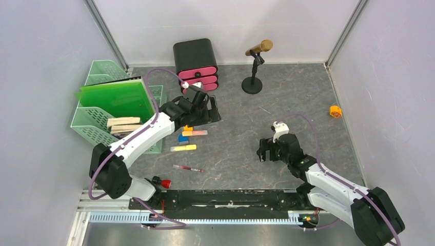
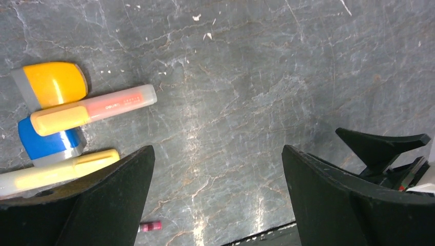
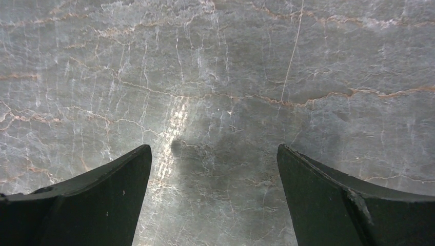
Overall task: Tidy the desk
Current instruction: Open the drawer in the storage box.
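Observation:
The desk [image 1: 241,128] is a dark-grey marbled surface with pale veins. My left gripper [image 1: 205,114] hovers over its back left part, just right of a cluster of stationery, jaws wide open and empty. In the left wrist view the left gripper [image 2: 218,151] frames bare desk [image 2: 246,87], with an orange highlighter [image 2: 95,110], a yellow highlighter [image 2: 56,171], an orange eraser-like block [image 2: 54,82] and a blue block [image 2: 46,143] to its left. My right gripper [image 1: 268,152] stands open over bare desk right of centre. In the right wrist view the right gripper [image 3: 214,148] holds nothing.
A mint-green tiered tray [image 1: 87,125] with a green board [image 1: 117,98] and books stands at the left. A black drawer box [image 1: 195,57] with pink fronts and a microphone stand [image 1: 252,82] are at the back. A red pen [image 1: 188,168] lies near the front; a small orange object [image 1: 335,111] lies far right.

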`<state>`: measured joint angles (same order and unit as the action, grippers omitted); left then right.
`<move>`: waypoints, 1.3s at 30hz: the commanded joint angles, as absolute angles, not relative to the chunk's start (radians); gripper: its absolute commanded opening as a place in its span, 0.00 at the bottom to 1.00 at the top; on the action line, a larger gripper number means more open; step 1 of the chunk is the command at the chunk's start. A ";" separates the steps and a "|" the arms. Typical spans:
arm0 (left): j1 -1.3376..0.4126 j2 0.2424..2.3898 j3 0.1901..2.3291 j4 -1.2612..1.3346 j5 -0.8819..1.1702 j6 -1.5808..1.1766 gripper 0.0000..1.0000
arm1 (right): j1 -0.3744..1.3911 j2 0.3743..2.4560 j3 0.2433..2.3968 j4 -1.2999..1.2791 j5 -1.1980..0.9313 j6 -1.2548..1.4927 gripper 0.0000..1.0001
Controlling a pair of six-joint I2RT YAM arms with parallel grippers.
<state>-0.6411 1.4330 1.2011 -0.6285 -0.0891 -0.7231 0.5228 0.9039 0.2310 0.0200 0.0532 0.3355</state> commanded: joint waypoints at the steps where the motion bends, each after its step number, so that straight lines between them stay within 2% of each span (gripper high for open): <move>1: -0.639 1.445 1.187 -0.509 -0.169 -0.778 1.00 | 0.521 0.938 0.232 0.034 0.020 0.314 0.98; 10: -0.577 1.598 1.223 -0.391 -0.178 -0.883 1.00 | 0.522 0.885 0.170 0.070 0.003 0.292 0.98; 18: -0.548 1.746 1.420 -0.414 -0.308 -0.695 1.00 | 0.522 0.903 0.156 0.080 0.018 0.290 0.98; 27: -0.504 1.916 1.685 -0.422 -0.339 -0.524 1.00 | 0.521 0.953 0.155 0.109 0.008 0.276 0.98; 33: -0.486 1.991 1.805 -0.430 -0.374 -0.491 1.00 | 0.519 0.989 0.160 0.117 0.010 0.266 0.98; 39: -0.483 2.031 1.856 -0.474 -0.521 -0.518 1.00 | 0.517 1.004 0.160 0.129 0.007 0.263 0.98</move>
<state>-0.4866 2.0167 1.8019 -0.4698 -0.3889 -0.5392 0.5217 0.9733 0.1734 0.1940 0.0181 0.2562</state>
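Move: The left hand, open and empty, hangs some 14 cm above the table. The top drawer's knob on the storage box is about 25 cm ahead of it, 5 cm to its left and nearly level in height. The purple marker lies 21 cm ahead and 8 cm left, the orange highlighter 3 cm ahead and 9 cm left, both down on the table. From the right hand the knob is roughly 34 cm ahead, 32 cm left and 10 cm higher. Towards the top drawer's knob goes the left hand, forward about 22 cm. It dips some 5 cm on the way, then climbs back to its starting height, ending just short of the knob and to its right. The fingers stay wide open, swinging up towards level by some 15 degrees while the hand turns a little counter-clockwise; no contact yet. ##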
